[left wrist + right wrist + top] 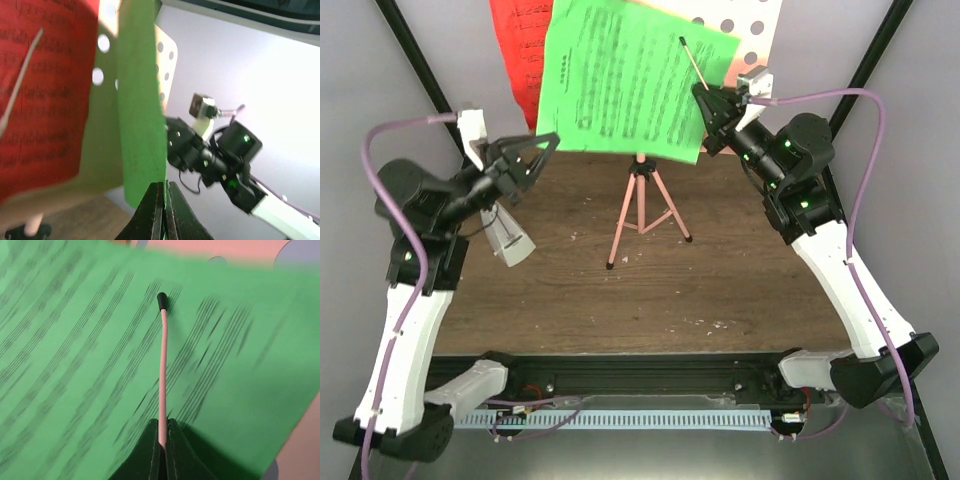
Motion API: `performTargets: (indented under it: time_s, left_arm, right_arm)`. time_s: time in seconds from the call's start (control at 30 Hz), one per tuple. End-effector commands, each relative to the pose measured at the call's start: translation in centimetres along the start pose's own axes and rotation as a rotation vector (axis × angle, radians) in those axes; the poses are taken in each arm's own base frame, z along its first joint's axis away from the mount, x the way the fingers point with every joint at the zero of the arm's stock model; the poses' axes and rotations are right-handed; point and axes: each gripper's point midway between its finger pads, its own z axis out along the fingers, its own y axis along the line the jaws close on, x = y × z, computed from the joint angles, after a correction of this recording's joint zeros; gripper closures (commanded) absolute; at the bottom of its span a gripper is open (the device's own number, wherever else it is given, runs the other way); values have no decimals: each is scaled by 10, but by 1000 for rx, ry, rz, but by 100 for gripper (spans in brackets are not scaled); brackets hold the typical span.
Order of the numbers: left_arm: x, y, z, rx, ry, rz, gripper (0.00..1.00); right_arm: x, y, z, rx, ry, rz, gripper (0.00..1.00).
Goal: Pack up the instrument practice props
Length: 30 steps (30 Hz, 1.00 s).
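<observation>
The pink tripod music stand stands mid-table, its hole-dotted desk at the top. A red sheet-music page rests on the desk's left side. The green page stands tilted in front of the desk. My left gripper is shut on the green page's lower left corner; the left wrist view shows the green page edge-on between the closed left gripper. My right gripper is shut on the stand's thin pink page-holder wire, which lies across the green page. The white metronome sits under my left arm.
Black frame posts rise at both back corners. A brown wooden tabletop surrounds the tripod legs. My right arm shows beyond the page in the left wrist view.
</observation>
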Motion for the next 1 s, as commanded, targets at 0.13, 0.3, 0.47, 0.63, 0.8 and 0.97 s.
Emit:
performTargets:
  time_s: [0.13,0.3,0.47,0.63,0.8,0.97]
  left_arm:
    - [81,-4,-65,-89,119,-144,100]
    - [143,18,-92,-190,199,-321,100]
    - [209,59,-113,-317,247,-461,100]
    - [264,103,-135,-479,267,-546,100]
    - [323,143,-168,-681,307,-645,100]
    - [354,176,-219,-1002,268,-708,100]
  right_arm:
    - [19,-2,6,13,51,33,99]
    - [16,1,4,1,47,34,87]
    - [6,9,-4,-28,30,29,68]
    - [-3,16,-21,-38,6,17,39]
    - [-2,20,-42,-23,-13,7,20]
    - [5,17,-62,29,-15,-5,1]
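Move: The left hand already holds the green sheet by its edge, clear of the stand; the bare table it goes to lies nearly straight below, some 57 cm down. The metronome is about 13 cm ahead, 17 left and 50 below, the tripod 18 ahead, 8 right and 48 below, the red sheet 15 ahead and slightly higher. The right hand pinches the clip rod, with the board's middle about 8 cm ahead, 6 left and 5 up. The left hand keeps its pinch on the green sheet and carries it down some 40 cm towards the bare table in front of the tripod, easing back off the stand at first, drifting left and tipping its fingers down by about 55 degrees. Meanwhile the right hand holds nearly still, then opens wide to let go of the clip rod, dipping a little and backing about 5 cm away from the board. ##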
